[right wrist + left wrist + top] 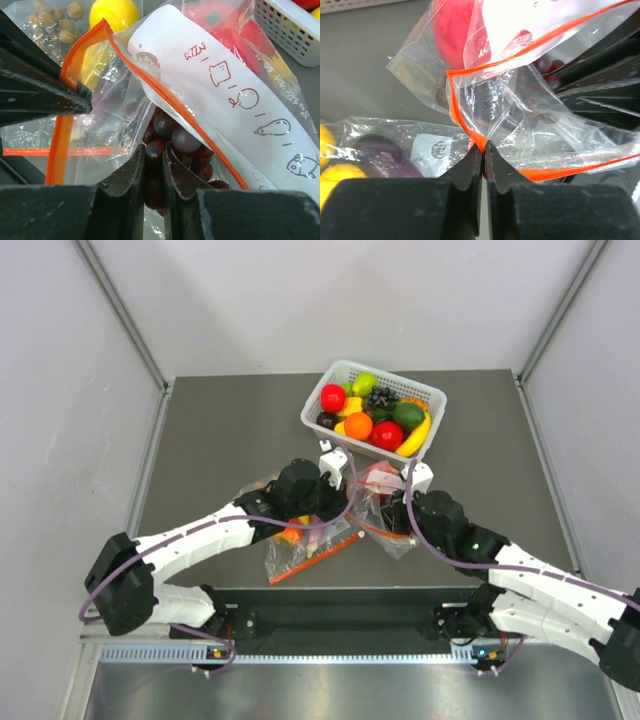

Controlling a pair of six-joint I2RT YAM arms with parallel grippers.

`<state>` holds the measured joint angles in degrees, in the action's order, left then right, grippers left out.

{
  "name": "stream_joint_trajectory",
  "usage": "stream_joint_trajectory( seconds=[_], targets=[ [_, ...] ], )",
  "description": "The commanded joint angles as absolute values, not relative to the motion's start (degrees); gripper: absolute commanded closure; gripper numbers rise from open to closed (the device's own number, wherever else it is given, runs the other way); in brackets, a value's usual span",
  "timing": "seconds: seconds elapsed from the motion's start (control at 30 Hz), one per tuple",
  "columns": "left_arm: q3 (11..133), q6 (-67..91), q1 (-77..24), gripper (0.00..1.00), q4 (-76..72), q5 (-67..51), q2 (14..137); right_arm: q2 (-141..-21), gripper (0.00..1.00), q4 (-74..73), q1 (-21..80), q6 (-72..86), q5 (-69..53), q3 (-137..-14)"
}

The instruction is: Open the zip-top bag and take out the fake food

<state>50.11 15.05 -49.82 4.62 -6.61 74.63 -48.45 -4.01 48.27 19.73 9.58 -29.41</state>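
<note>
The zip-top bag [392,528] stands between my two grippers below the basket, its orange-red zip strip [461,116] pulled apart so the mouth gapes. My left gripper [484,146] is shut on that strip at one corner; in the top view it [345,480] is at the bag's left. A red apple [454,30] shows through the plastic. My right gripper [156,150] reaches into the mouth and is shut on the dark purple grape bunch [176,134]; in the top view it [397,495] is at the bag's right. The other fruits in the bag are hidden.
A second clear bag [300,545] with lemon [115,12], nuts [50,20] and eggplant [380,155] lies just left of and under the held bag. A white basket [430,400] of fruit stands behind, close to the grippers.
</note>
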Motion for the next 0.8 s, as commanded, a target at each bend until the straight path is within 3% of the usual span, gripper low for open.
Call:
stream_joint_trajectory(
  seconds=[0.0, 0.03, 0.07, 0.17, 0.5, 0.77],
  targets=[
    [51.2, 15.6, -49.6, 0.80, 0.6, -9.7, 73.6, -48.6, 1.00, 2.5, 48.6, 21.3, 10.9, -28.6],
    [50.5, 15.6, -49.6, 0.69, -1.5, -10.3, 73.1, -49.2, 1.00, 3.0, 48.5, 21.6, 11.8, -28.5],
    [49.9, 15.7, -49.6, 0.50, -2.1, -10.7, 72.0, -49.6, 1.00, 4.3, 48.5, 21.9, 12.0, -28.0],
    [47.1, 16.0, -49.6, 0.25, -5.4, -11.8, 68.6, -51.0, 1.00, 6.9, 47.7, 23.3, 12.3, -27.8],
    [30.6, 19.0, -49.6, 0.07, -23.8, -23.2, 55.9, -59.2, 1.00, 10.2, 40.8, 26.3, 8.7, -34.4],
    [27.2, 22.1, -49.7, 0.07, -31.5, -19.4, 62.7, -61.7, 1.00, 14.7, 38.0, 31.0, 0.4, -37.6]
  ],
)
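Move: The left gripper pinches the bag's orange zip rim right at its fingertips; the other, closed bag of fruit lies about 10 cm to its left, 2 cm nearer the base and 12 cm below. The right gripper holds the dark red grapes just under its fingertips, inside the bag; the basket is about 26 cm ahead, 5 cm left and 10 cm below, and the bag's red fruit about 8 cm ahead, 4 cm left and 5 cm below. Open the left gripper wide to let go of the orange rim, lifting about 3 cm, then draw it back some 6 cm from the bag while the wrist rolls about 20 degrees, its left side dropping. Keep the right fingers pinched on the grapes: dip them about 2 cm, then swing forward about 6 cm towards the basket, coming back up to the starting height and turning slightly clockwise. ##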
